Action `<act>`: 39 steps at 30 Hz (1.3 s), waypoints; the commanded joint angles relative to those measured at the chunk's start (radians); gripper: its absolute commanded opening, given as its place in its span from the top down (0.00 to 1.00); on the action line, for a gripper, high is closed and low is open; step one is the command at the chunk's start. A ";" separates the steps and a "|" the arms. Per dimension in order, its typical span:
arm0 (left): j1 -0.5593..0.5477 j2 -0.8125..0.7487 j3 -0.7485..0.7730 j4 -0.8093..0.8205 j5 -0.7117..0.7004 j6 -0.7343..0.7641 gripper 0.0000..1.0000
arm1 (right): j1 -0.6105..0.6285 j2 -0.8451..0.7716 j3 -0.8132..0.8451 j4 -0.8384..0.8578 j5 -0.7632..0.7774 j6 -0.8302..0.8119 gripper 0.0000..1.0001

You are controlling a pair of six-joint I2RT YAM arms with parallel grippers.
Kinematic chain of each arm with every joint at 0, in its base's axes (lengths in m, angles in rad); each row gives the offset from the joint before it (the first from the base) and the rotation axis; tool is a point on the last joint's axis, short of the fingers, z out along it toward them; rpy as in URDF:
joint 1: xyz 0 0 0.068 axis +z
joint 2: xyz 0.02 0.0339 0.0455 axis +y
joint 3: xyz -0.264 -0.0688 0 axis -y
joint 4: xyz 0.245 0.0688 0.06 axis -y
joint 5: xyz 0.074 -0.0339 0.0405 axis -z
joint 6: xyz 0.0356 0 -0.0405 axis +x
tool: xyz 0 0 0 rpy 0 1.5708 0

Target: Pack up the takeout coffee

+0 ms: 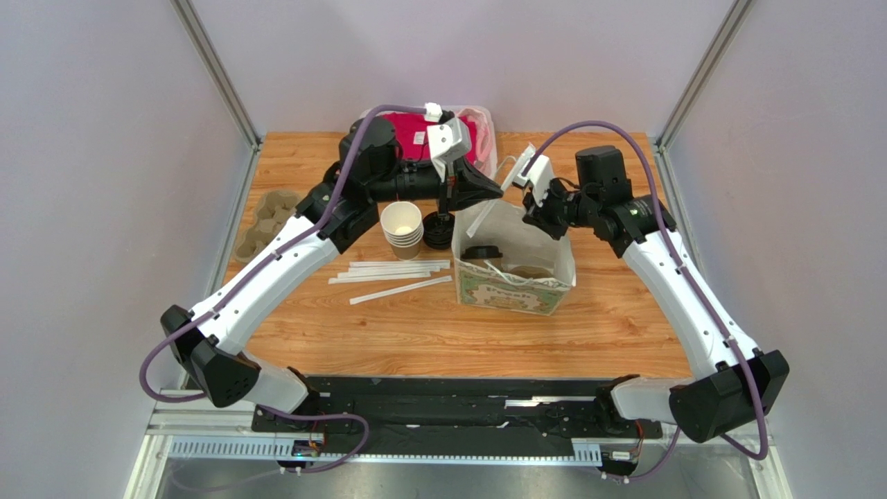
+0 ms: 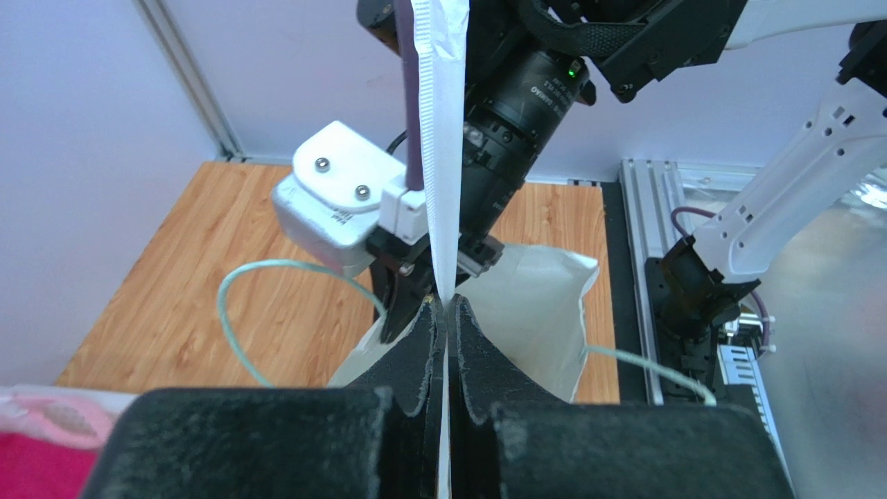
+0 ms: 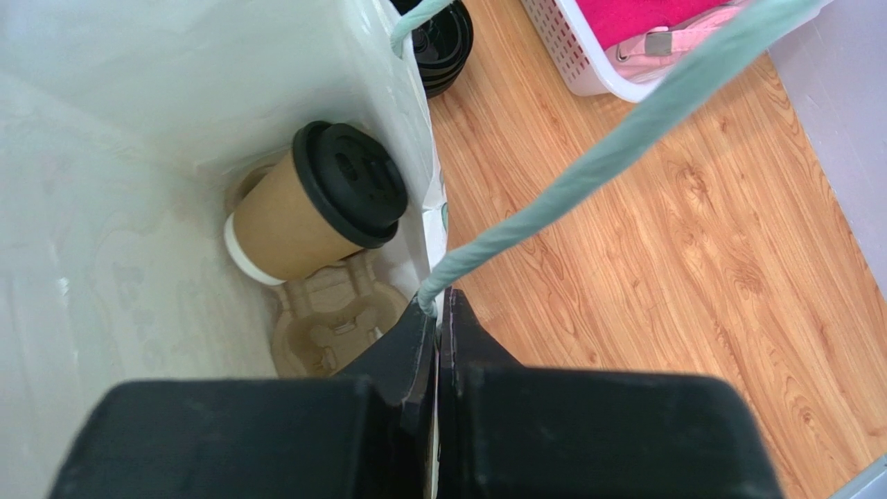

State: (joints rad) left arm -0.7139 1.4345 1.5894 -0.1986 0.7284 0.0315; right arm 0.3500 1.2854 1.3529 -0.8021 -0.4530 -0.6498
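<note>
The takeout coffee (image 3: 312, 203), a tan cup with a black lid, leans tilted in a cardboard carrier (image 3: 333, 317) at the bottom of the white paper bag (image 1: 515, 272). Its lid (image 1: 482, 253) shows from above. My right gripper (image 3: 437, 301) is shut on the bag's rim, right where a pale green cord handle (image 3: 583, 166) is attached. My left gripper (image 2: 446, 307) is shut on a white paper-wrapped straw (image 2: 437, 156), which stands on past the fingertips over the bag's open mouth. From above, the left gripper (image 1: 496, 191) and the right gripper (image 1: 533, 215) sit at the bag's far rim.
A stack of paper cups (image 1: 402, 229) and a pile of black lids (image 1: 438, 231) stand left of the bag. Several wrapped straws (image 1: 390, 272) lie in front of them. Cardboard carriers (image 1: 265, 218) sit at the left edge. A white basket (image 1: 481, 130) with pink contents stands at the back.
</note>
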 commanded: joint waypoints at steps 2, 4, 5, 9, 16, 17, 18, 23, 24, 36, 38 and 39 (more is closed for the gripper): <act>-0.022 0.000 -0.097 0.244 0.066 -0.012 1.00 | -0.009 0.018 0.060 0.060 -0.003 0.058 1.00; -0.027 0.009 -0.124 0.237 0.081 0.010 1.00 | -0.011 0.019 0.055 0.060 -0.001 0.059 1.00; -0.028 0.013 -0.129 0.228 0.086 0.022 1.00 | -0.013 0.020 0.054 0.060 0.000 0.059 1.00; -0.029 0.021 -0.157 0.158 0.103 0.091 1.00 | -0.022 0.032 0.055 0.063 0.017 0.058 0.97; -0.029 0.027 -0.152 0.035 0.097 0.179 0.85 | -0.032 0.055 0.112 0.055 0.051 0.096 0.60; -0.029 0.030 -0.146 0.019 0.094 0.186 0.83 | -0.034 0.054 0.121 0.053 0.051 0.099 0.57; -0.029 0.032 -0.135 -0.007 0.092 0.194 0.77 | -0.034 0.052 0.123 0.053 0.054 0.099 0.55; -0.028 0.040 -0.105 -0.042 0.051 0.217 0.67 | -0.039 0.042 0.149 0.041 0.069 0.101 0.49; -0.027 0.043 -0.088 -0.054 0.045 0.219 0.66 | -0.040 0.038 0.152 0.041 0.076 0.099 0.48; 0.059 0.064 0.166 -0.253 -0.024 0.105 0.31 | -0.077 0.012 0.311 -0.003 0.134 0.134 0.31; 0.089 0.076 0.220 -0.310 -0.050 0.094 0.27 | -0.083 0.021 0.371 -0.003 0.148 0.165 0.23; 0.125 0.083 0.280 -0.375 -0.064 0.087 0.13 | -0.085 0.025 0.390 -0.003 0.163 0.197 0.19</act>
State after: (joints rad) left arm -0.6682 1.5009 1.7164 -0.4107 0.7109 0.1696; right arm 0.2749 1.3354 1.6283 -0.8276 -0.3359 -0.5453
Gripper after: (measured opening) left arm 0.708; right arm 0.755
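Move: The left hand, holding a straw, hangs over the paper bag: the mouth's middle is about 17 cm below it, 5 cm to its right. From the same hand the black lids are some 12 cm ahead, 10 cm left and 39 cm down; the cup stack, 10 cm ahead, 17 cm left. The right hand pinches the far rim; the mouth's middle lies about 6 cm back, 3 cm left, level with it. Left lowers the straw some 9 cm into the bag, releases, rises; right frees the rim, rising 8 cm. ##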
